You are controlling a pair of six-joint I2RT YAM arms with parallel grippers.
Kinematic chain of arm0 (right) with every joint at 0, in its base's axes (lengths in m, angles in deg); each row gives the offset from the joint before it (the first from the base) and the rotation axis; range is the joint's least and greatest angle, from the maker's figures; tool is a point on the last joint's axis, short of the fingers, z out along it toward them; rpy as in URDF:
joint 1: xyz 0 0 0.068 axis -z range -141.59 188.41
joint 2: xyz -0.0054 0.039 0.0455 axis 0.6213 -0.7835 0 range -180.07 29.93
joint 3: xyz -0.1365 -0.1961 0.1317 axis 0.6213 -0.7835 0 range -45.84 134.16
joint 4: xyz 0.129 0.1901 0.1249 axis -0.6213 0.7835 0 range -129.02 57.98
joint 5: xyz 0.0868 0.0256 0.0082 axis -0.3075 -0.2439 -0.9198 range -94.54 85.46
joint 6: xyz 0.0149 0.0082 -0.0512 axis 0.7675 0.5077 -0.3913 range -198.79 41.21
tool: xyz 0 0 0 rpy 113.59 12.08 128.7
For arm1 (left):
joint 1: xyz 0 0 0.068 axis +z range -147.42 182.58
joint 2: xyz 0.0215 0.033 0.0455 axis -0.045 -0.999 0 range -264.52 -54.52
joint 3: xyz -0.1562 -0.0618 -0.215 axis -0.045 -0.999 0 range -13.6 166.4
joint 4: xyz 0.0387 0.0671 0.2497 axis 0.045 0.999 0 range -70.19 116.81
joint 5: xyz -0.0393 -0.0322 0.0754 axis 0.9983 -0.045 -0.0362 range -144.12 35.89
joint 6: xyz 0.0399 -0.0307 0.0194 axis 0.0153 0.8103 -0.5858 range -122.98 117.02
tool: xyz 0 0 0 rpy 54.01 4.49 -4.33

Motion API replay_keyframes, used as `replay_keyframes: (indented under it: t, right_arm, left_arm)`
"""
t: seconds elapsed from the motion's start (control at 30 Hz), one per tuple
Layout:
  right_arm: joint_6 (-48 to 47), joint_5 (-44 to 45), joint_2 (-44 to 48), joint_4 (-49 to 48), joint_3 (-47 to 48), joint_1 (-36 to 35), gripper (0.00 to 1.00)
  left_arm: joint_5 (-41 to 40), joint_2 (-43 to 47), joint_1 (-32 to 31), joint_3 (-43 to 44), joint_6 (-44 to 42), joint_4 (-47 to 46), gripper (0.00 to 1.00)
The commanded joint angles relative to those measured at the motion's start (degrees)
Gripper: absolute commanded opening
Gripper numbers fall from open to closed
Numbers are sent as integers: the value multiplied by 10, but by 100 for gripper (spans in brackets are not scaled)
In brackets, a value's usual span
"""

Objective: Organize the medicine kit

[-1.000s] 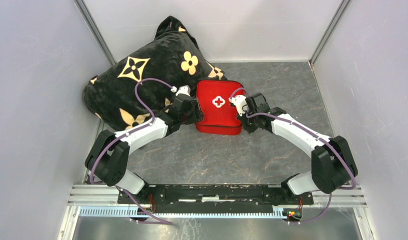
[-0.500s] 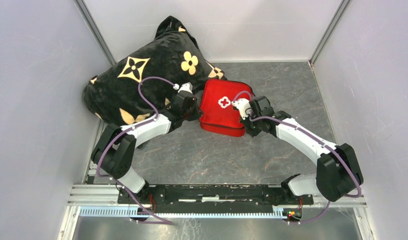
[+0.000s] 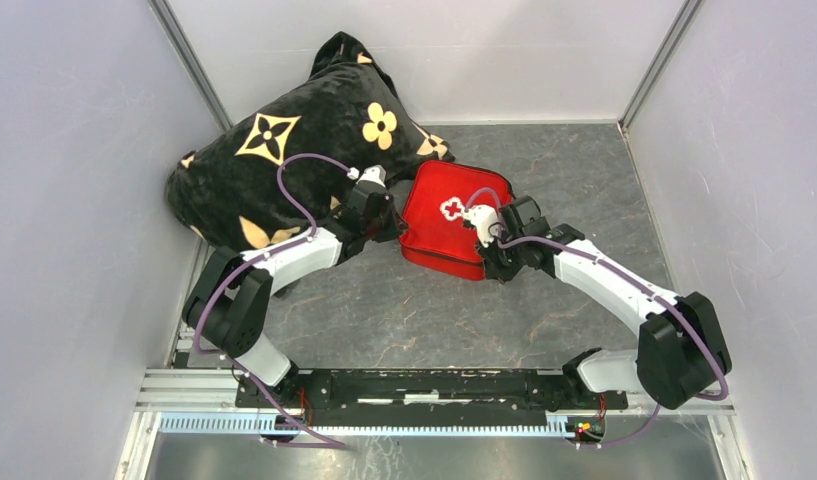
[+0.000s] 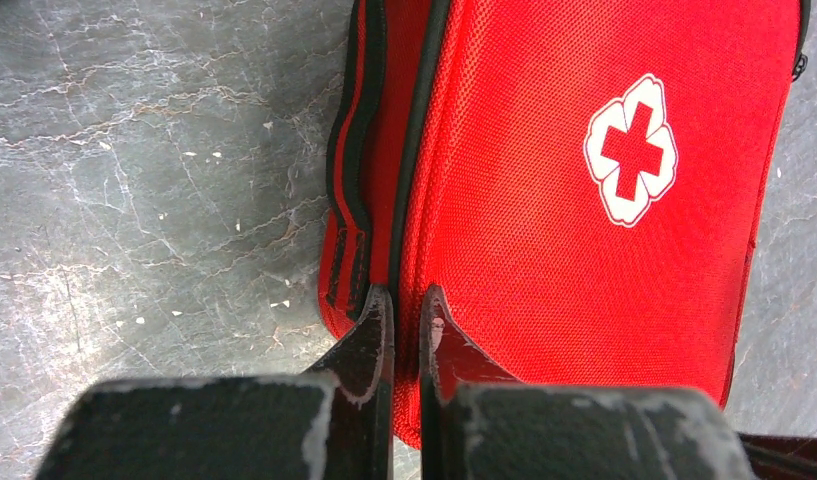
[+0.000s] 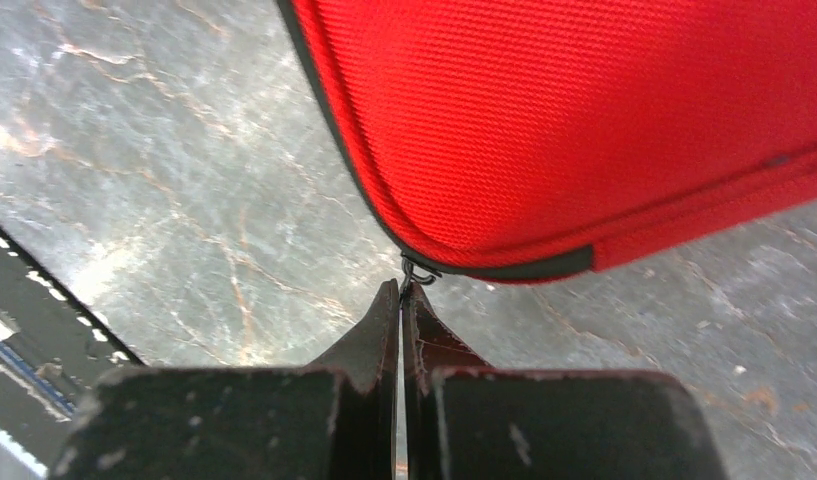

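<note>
The medicine kit (image 3: 436, 228), a red zip case with a white cross (image 3: 452, 209), lies slightly turned on the grey floor beside the pillow. My left gripper (image 3: 392, 222) is at its left edge. In the left wrist view it (image 4: 405, 300) is shut on the rim of the kit's lid (image 4: 544, 200), with the black zip line (image 4: 356, 190) running just left of the fingers. My right gripper (image 3: 487, 265) is at the kit's near right corner. In the right wrist view it (image 5: 400, 290) is shut on the small metal zipper pull (image 5: 416, 270) hanging from the kit's corner (image 5: 584, 120).
A large black pillow with gold flowers (image 3: 284, 160) lies at the back left, touching the kit's far left side. Grey walls (image 3: 74, 200) close in on both sides and at the back. The arm bases' rail (image 3: 424, 385) runs along the near edge.
My left gripper has shut on the kit's lid rim. The kit has turned and shifted a little to the right. My right gripper has moved nearer along the kit's right edge, still pinching the pull.
</note>
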Motion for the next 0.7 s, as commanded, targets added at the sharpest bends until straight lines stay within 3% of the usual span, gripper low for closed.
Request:
replay_keyframes:
  t: [0.0,0.13,0.43,0.67]
  right_arm:
    - [40,-123,0,-48,8,-49,0]
    - [90,-103,-8,-97,10,-78,0]
    - [254,96,-42,-172,34,-106,0]
    - [272,113,-85,-199,75,-114,0]
  left_arm:
    - [-21,-18,-1,-2,27,16,2]
    - [-19,-16,-5,-4,27,12,2]
    - [-11,-5,-41,-15,30,9,2]
    - [6,8,-98,-23,37,8,2]
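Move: The right fingers are already shut on the zipper pull at the medicine kit's near-right corner; the near-left corner, where the near-side zipper leads, lies about 17 cm to their left and 6 cm ahead, the kit's middle 7 cm left and 12 cm ahead. The left fingers already pinch the seam just ahead of that near-left corner, with the kit's middle some 10 cm to their right and 3 cm ahead, its handle about 6 cm straight ahead, and the cushion's middle roughly 20 cm left, 15 cm ahead. Keeping its pinch on the zipper pull, the right hand draws it around the near-right corner and along the near side of the kit towards the left hand, about 7 cm to the left in all, easing back a centimetre first and then forward a couple, while it turns some 15 degrees clockwise. The left hand holds the kit's left seam fast and stays put for the first half, then, still gripping, shifts about 3 cm to the right and back. ##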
